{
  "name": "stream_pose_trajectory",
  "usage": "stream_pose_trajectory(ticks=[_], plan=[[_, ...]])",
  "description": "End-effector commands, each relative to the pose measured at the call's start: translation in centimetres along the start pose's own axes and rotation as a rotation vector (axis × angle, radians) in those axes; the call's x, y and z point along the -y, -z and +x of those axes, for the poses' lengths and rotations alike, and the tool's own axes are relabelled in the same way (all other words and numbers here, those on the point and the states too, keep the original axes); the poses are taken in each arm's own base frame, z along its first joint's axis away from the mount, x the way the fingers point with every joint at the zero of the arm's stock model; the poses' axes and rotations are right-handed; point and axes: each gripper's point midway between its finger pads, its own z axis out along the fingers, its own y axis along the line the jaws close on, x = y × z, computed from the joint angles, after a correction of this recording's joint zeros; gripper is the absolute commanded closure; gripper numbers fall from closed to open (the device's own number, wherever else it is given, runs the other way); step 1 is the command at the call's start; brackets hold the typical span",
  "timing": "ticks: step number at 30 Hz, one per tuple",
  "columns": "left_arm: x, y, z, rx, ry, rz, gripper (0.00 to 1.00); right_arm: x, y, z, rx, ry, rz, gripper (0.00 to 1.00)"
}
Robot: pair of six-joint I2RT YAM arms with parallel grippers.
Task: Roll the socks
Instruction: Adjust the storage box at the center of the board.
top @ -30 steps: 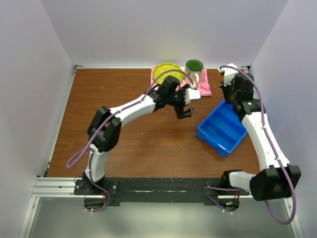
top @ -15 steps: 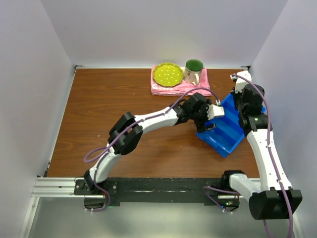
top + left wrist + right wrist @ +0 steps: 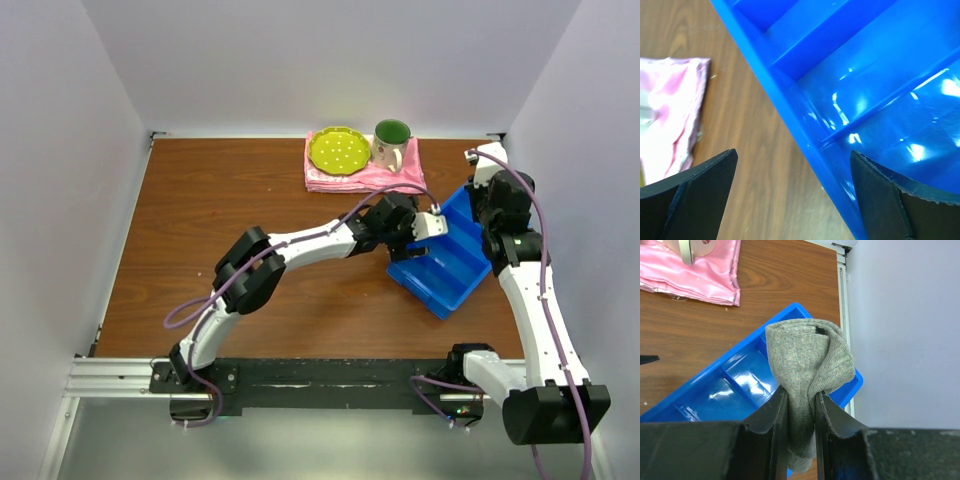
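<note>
A grey knitted sock [image 3: 807,360], bunched into a roll, is pinched between the fingers of my right gripper [image 3: 800,392]. It hangs over the far right end of the blue bin [image 3: 735,385]. In the top view the sock is hidden under the right wrist [image 3: 497,200]. My left gripper [image 3: 793,151] stands wide open and holds nothing. It straddles the left wall of the blue bin [image 3: 805,145], with one finger [image 3: 695,195] over the wooden table and the other finger [image 3: 885,200] over the bin's inside. The left gripper [image 3: 425,238] sits at the bin's left edge in the top view.
The blue bin [image 3: 450,270] has divided compartments and lies slantwise at the table's right side. A pink cloth [image 3: 395,178] at the back carries a yellow-green plate [image 3: 338,150] and a green-lined mug [image 3: 391,140]. White walls enclose the brown table [image 3: 230,200]; the right wall is close to the bin.
The left arm swung from beside the pink cloth to the bin's left wall. The right arm shifted right over the bin's far end. The bin slid slightly left.
</note>
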Motion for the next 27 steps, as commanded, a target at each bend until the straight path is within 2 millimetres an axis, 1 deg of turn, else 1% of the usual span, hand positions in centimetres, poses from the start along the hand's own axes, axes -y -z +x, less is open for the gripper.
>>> stream_pose_trajectory(ticks=[1, 2, 3, 4, 5, 6, 8, 9, 11, 12, 14, 15, 20, 21, 25, 27], plan=[[-2.3, 2.1, 1.7, -0.086, -0.104, -0.103, 0.0, 0.3, 0.6, -1.5, 0.063, -0.029, 0.0, 1.0], [-2.7, 2.3, 2.0, -0.096, -0.117, -0.115, 0.0, 0.2, 0.7, -1.5, 0.063, -0.029, -0.006, 1.0], [-3.0, 2.6, 2.8, -0.114, -0.116, -0.12, 0.0, 0.2, 0.7, -1.5, 0.063, -0.03, -0.005, 1.0], [-3.6, 2.9, 2.8, -0.111, -0.113, -0.134, 0.0, 0.1, 0.7, -1.5, 0.063, -0.029, -0.011, 1.0], [-4.0, 3.1, 3.2, -0.116, -0.108, -0.137, 0.0, 0.1, 0.8, -1.5, 0.065, -0.028, -0.012, 1.0], [-4.8, 3.5, 4.0, -0.129, -0.097, -0.146, 0.0, 0.1, 0.8, -1.4, 0.064, -0.026, -0.013, 1.0], [-5.9, 4.2, 4.3, -0.13, -0.088, -0.165, 0.0, 0.0, 0.9, -1.5, 0.069, -0.023, -0.017, 1.0], [-7.0, 4.8, 5.1, -0.141, -0.078, -0.179, 0.0, 0.0, 0.9, -1.5, 0.067, -0.022, -0.018, 1.0], [-7.9, 5.4, 5.8, -0.154, -0.076, -0.191, 0.0, 0.0, 0.9, -1.4, 0.064, -0.019, -0.022, 1.0], [-8.9, 6.1, 6.3, -0.161, -0.069, -0.206, 0.0, 0.0, 0.9, -1.5, 0.065, -0.021, -0.022, 1.0], [-9.7, 6.7, 6.8, -0.169, -0.062, -0.213, 0.0, -0.1, 0.8, -1.6, 0.065, -0.023, -0.025, 1.0], [-10.7, 7.4, 6.9, -0.168, -0.057, -0.227, 0.0, -0.2, 0.9, -1.6, 0.065, -0.024, -0.031, 1.0], [-13.4, 9.4, 7.4, -0.179, -0.064, -0.271, 0.0, -0.5, 0.8, -1.5, 0.061, -0.03, -0.049, 1.0], [-14.3, 9.9, 7.5, -0.18, -0.062, -0.287, 0.0, -0.6, 0.8, -1.5, 0.059, -0.031, -0.053, 1.0], [-16.1, 11.1, 8.4, -0.204, -0.072, -0.322, 0.0, -1.0, 0.8, -1.4, 0.059, -0.036, -0.072, 1.0], [-17.3, 11.6, 9.0, -0.217, -0.07, -0.354, 0.0, -1.0, 0.8, -1.4, 0.058, -0.037, -0.074, 1.0]])
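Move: The storage box's middle lies about 10 cm to the left hand's right, 4 cm back and slightly below; its left-hand rim already runs between the wide-open fingers, beside the right one. From that hand, the pink towel is some 20 cm ahead and 12 cm left, and the mug on it 20 cm ahead and 5 cm left. The right hand holds the rolled socks high up, with the box's middle roughly 22 cm below and 5 cm back, neither left nor right. Drag the storage box towards the middle of the board with the left gripper wide open, its right finger hooked inside the box's rim: start left, then sweep left and forward, about 16 cm left and 11 cm forward in all, turning the wrist some 15 degrees counter-clockwise. Keep the right hand almost still, its grip on the rolled socks unchanged. ##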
